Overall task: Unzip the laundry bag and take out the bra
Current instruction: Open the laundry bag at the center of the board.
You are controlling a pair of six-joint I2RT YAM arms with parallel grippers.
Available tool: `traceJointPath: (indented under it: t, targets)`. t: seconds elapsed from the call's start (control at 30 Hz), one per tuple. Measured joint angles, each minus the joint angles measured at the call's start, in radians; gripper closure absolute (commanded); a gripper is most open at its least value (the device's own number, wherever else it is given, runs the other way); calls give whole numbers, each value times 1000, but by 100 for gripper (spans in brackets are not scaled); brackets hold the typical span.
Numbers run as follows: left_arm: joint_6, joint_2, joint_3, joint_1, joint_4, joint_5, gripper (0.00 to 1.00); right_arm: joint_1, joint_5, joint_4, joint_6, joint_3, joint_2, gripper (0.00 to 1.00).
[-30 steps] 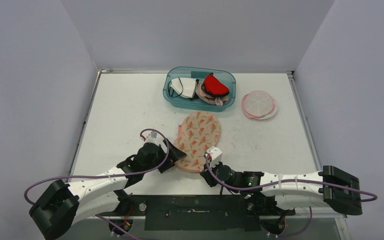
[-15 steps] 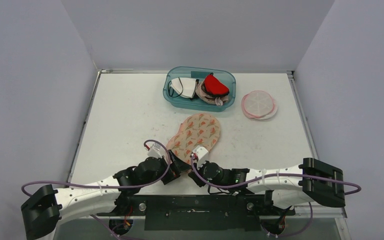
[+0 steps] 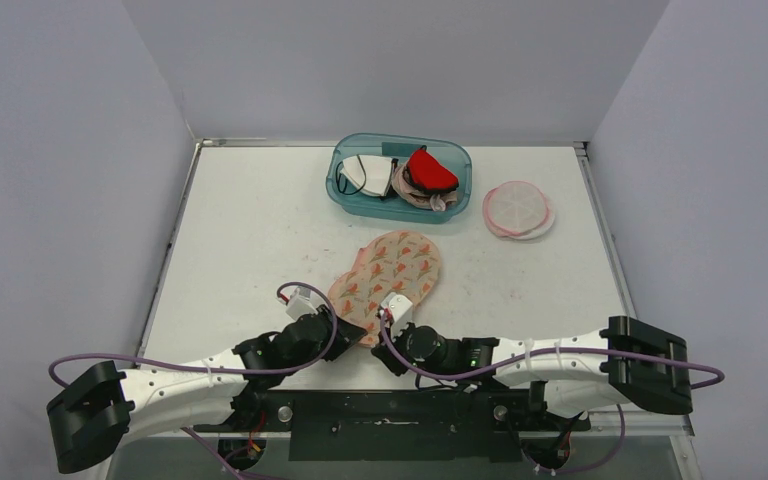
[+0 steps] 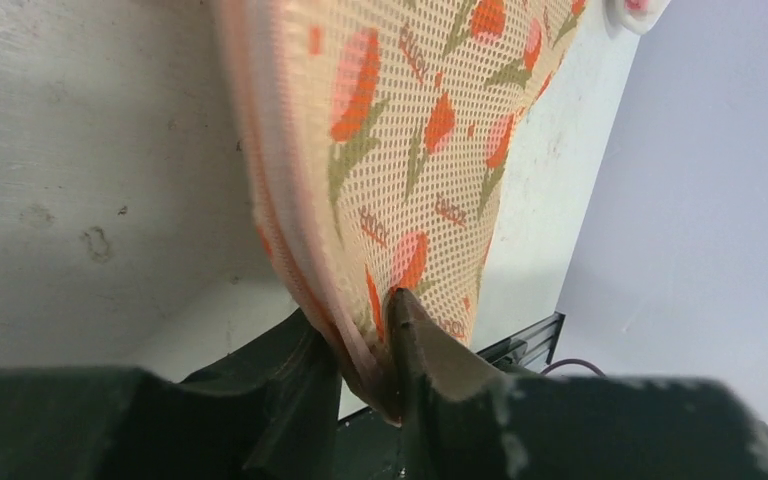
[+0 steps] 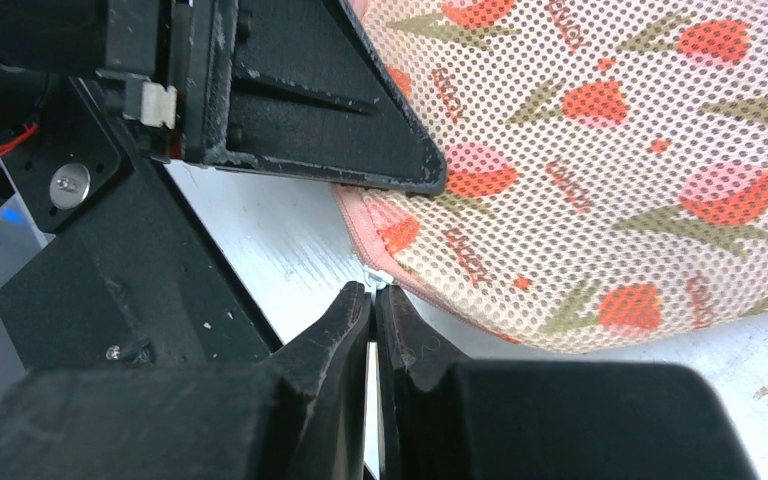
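Note:
The laundry bag [image 3: 392, 268] is peach mesh with orange tulip prints and lies on the table just ahead of both arms. My left gripper [image 3: 346, 328] is shut on the bag's near left edge; in the left wrist view the pink seam is pinched between the fingers [image 4: 360, 335] and the bag [image 4: 410, 120] rises from them. My right gripper [image 5: 373, 292] is shut on the small white zipper pull [image 5: 375, 277] at the bag's [image 5: 610, 180] near rim. In the top view the right gripper [image 3: 392, 318] sits beside the left one. The bra is hidden.
A teal bin [image 3: 344, 196] with red, white and beige garments stands at the back centre. A round pink-rimmed lid [image 3: 518, 208] lies to its right. The black mounting rail [image 3: 390, 412] runs along the near edge, close behind both grippers.
The left gripper went from wide open to shut on the bag's near left edge. The right arm drew left, and the bag's near end shifted and turned with it.

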Motion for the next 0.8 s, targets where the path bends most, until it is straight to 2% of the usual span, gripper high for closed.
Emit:
traceJointPath:
  t: [0.13,0.8]
  targets:
    - [-16,0,0,-1,1,-8,100,0,4,-9,1,-2,-28,95]
    - [-55,0,0,-5,-5,-10,100,-1,91,-66,48,-118,-165,95]
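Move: Between the left hand's part-open fingers lies the laundry bag's zipped near-left edge; the bag's middle is about 8 cm ahead of that hand, 4 cm to its right and 3 cm lower. The right hand already grips the zipper pull, with the bag's middle roughly 14 cm ahead, 2 cm to its right and 3 cm lower. From the right hand, the teal bin stands some 41 cm ahead and 5 cm right. Closing on the zipped edge, the left fingers pinch it and then hold it practically in place as an anchor. The right hand, keeping its grip on the pull, rises barely 1 cm, then draws it about 4 cm to the right along the bag's near edge, away from the left hand, sinking nearly 2 cm as it goes. ##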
